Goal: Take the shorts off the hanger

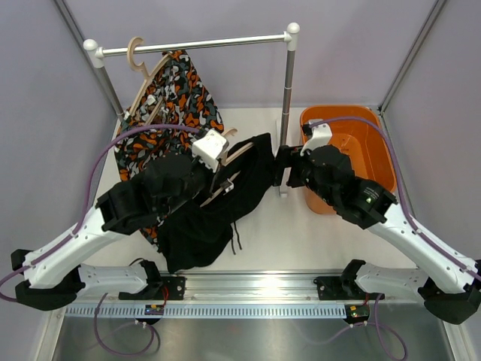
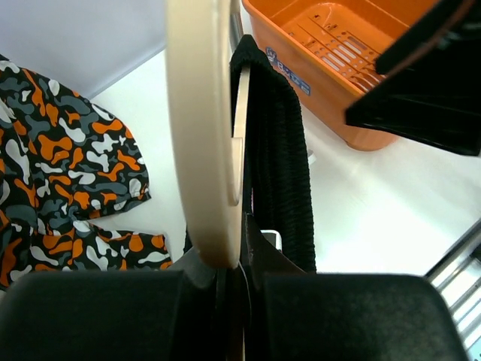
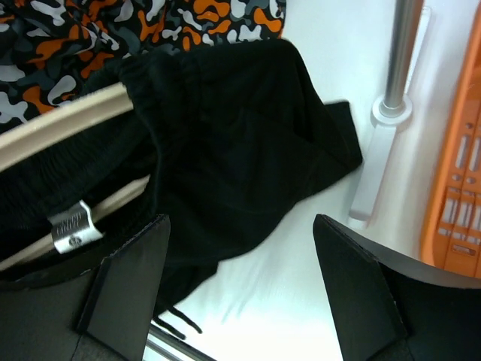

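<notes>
The black shorts (image 1: 218,210) hang from a wooden hanger (image 1: 239,151) that my left gripper (image 1: 216,179) holds above the table. In the left wrist view the jaws are shut on the hanger's cream bar (image 2: 203,128), and the black waistband (image 2: 279,158) runs alongside it. My right gripper (image 1: 280,168) sits at the right edge of the black shorts. Its fingers (image 3: 128,278) stand wide apart and are closing on the black cloth (image 3: 240,128). The patterned shorts (image 1: 169,105) hang from a second hanger (image 1: 138,56) on the rail.
The metal rail (image 1: 195,43) crosses the back, and its right post (image 1: 287,105) stands just behind my right gripper. An orange bin (image 1: 353,147) sits at the right of the table. A small tag is wrapped round the bar of the black shorts' hanger.
</notes>
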{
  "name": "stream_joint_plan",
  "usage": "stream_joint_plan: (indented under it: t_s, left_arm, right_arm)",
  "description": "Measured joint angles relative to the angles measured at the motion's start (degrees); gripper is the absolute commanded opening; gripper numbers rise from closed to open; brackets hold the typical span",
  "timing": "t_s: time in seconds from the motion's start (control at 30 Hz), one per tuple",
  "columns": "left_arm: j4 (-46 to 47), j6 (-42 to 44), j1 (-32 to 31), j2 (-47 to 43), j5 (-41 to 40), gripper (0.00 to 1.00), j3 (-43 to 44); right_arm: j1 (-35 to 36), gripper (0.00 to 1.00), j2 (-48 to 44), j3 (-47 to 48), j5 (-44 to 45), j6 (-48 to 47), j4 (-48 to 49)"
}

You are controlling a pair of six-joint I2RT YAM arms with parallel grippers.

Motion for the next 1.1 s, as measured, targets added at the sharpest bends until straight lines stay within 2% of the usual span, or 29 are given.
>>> stream_joint_plan:
  t_s: [0.37,0.5,0.6,0.63,0.7,0.73,0.87,1.1]
  left_arm:
    - [0.0,-0.9,-1.9,-2.4,-1.5,0.00,-3.2]
    - [0.0,-0.9,-2.3,-2.4,-1.5,0.00,-3.3]
    - [0.0,-0.9,-2.3,-2.7,-1.4,0.00,-3.3]
    - [0.0,-0.9,-2.3,-2.8,-1.4,0.00,-3.3]
    - [-0.1,-0.9,-2.3,-3.1,-1.4,0.00,-3.3]
    - [-0.2,-1.0,-2.3,-3.2,-1.4,0.00,-3.3]
    - [-0.2,-1.3,-2.3,-3.5,-1.1,0.00,-3.3]
    - [-0.3,-2.2,-2.3,-5.3,1.1,0.00,-3.3]
  right_arm:
    - [2.0,0.84,6.9,4.7,0.0,0.0,3.3]
    - [2.1,0.79,9.9,5.6,0.3,0.0,3.9]
    - [2.1,0.67,11.9,5.9,1.2,-0.1,3.8]
    - [2.1,0.57,12.5,6.3,1.5,-0.1,3.7]
    - [2.1,0.45,13.7,7.4,2.1,-0.4,3.7]
    - [2.1,0.29,14.1,8.0,2.5,-0.3,3.7]
    - [2.3,0.00,14.6,9.7,4.4,-0.7,3.6]
    - [0.9,0.00,15.6,13.7,8.1,-0.7,1.7]
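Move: The end of the black shorts' waistband lies about 5 cm ahead of the open right hand and 5 cm to its left, roughly level with it. The hanger neck, already held by the left fingers, is some 17 cm left of the right hand, 3 cm back and 4 cm higher. The orange basket stands about 22 cm to the right hand's right, 6 cm ahead, well below. From the left hand the waistband end is about 8 cm ahead, 12 cm right and 4 cm lower. The right fingers shut on the waistband end of the black shorts and pinch it, after the hand has swung about 5 cm left and 4 cm forward, rising a little, then dipping. Once shut, they draw the cloth a few centimetres up, forward and to the right, away from the left hand. The left hand keeps its grip on the hanger and eases back about 2 cm. ##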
